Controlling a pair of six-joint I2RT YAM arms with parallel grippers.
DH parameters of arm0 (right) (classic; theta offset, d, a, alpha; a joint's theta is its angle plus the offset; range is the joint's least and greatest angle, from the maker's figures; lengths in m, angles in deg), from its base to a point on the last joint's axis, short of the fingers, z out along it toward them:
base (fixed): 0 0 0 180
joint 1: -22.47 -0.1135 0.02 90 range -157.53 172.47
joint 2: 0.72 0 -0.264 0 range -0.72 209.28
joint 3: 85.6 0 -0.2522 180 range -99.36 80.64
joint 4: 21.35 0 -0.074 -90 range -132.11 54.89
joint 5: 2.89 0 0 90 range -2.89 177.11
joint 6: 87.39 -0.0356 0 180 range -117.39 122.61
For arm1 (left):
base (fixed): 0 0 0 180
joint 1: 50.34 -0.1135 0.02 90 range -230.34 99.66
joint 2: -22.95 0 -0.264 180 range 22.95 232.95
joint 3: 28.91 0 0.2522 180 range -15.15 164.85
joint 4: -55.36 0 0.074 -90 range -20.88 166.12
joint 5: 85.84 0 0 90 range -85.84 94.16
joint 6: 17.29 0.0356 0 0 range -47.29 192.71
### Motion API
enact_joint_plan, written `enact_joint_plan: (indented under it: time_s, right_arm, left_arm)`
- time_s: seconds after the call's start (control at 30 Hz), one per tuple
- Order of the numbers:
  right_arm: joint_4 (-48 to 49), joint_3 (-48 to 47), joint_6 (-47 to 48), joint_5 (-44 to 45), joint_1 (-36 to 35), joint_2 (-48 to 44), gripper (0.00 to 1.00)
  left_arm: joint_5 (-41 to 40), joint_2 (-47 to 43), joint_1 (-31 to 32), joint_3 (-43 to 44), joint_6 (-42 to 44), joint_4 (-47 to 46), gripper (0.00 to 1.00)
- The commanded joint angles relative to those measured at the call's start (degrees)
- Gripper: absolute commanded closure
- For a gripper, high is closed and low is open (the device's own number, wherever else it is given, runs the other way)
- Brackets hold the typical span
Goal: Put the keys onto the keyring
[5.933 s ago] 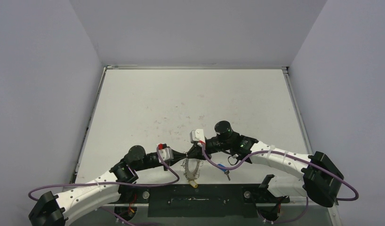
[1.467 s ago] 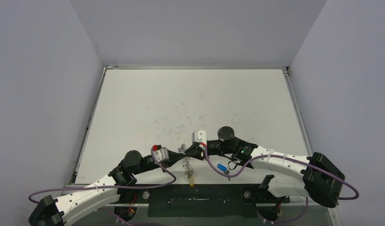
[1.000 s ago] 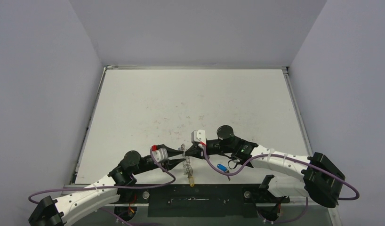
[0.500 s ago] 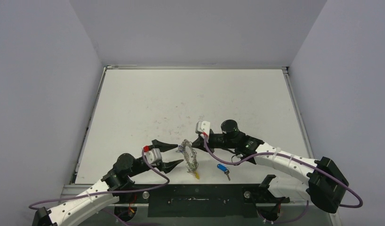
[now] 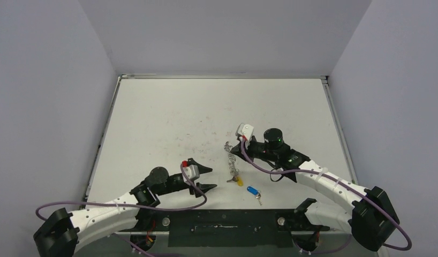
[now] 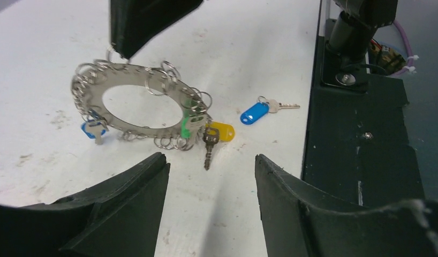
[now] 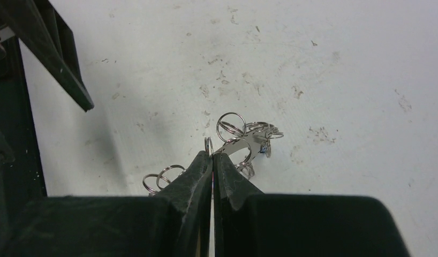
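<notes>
My right gripper [image 5: 231, 152] is shut on the upper edge of the keyring [image 5: 233, 163], a flat silver ring edged with wire loops, which hangs tilted over the table. In the left wrist view the keyring [image 6: 132, 76] carries a green-tagged key [image 6: 184, 120], a yellow-tagged key [image 6: 221, 131] and a blue-tagged key [image 6: 92, 128]. Another blue-tagged key [image 5: 253, 191] lies loose on the table, right of the ring. My left gripper [image 5: 204, 177] is open and empty, left of the ring and apart from it. The right wrist view shows the fingertips [image 7: 206, 160] pinched on the keyring [image 7: 243, 140].
The black base plate [image 5: 222, 225] runs along the near table edge, just in front of the loose key. The white table [image 5: 217, 112] is scuffed and walled on three sides. The left gripper's finger [image 7: 56, 53] shows at the upper left of the right wrist view.
My left gripper has opened and let go at the ring. My right gripper has carried the keyring away from the near edge and to the right.
</notes>
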State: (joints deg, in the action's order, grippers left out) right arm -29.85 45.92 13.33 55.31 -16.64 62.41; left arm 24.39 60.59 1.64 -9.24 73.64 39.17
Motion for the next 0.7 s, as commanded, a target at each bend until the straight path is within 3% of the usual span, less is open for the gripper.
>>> enact_joint_plan:
  time_s: [0.0,0.33,0.67]
  right_arm:
    - [3.9,-0.5,-2.3,1.0,2.4,-1.5,1.00]
    - [8.6,2.9,-5.5,1.5,8.0,-0.2,1.00]
    - [10.7,5.4,-7.9,0.7,14.2,-0.3,1.00]
  left_arm:
    - [0.3,10.9,3.6,5.7,-2.0,-10.9,0.42]
    - [-3.7,38.9,15.9,17.8,1.9,-19.3,0.44]
    - [-6.6,63.3,18.5,33.4,-17.9,-23.7,0.49]
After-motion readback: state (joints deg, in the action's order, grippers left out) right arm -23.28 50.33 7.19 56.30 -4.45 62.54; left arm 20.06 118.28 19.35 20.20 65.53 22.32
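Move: The last loose key, with its blue tag, lies on the table about 18 cm to the left hand's right, 3 cm back and 14 below; from the right hand it is some 10 cm right and 13 back. The keyring hangs from the right fingers, its middle roughly 8 cm right of the left hand, 6 cm ahead and 6 below. Its dangling yellow tag is about 10 cm right of the left hand, 1 cm ahead and 10 below. Still pinching the rim of the keyring, the right hand carries it forward and to the right, about 5 cm each way, swinging clockwise as it goes. The left hand, fingers staying open a bit over half, meanwhile sweeps some 17 cm right towards the loose blue-tagged key and sinks about 5 cm, its fingertips dipping and swinging slightly clockwise. ##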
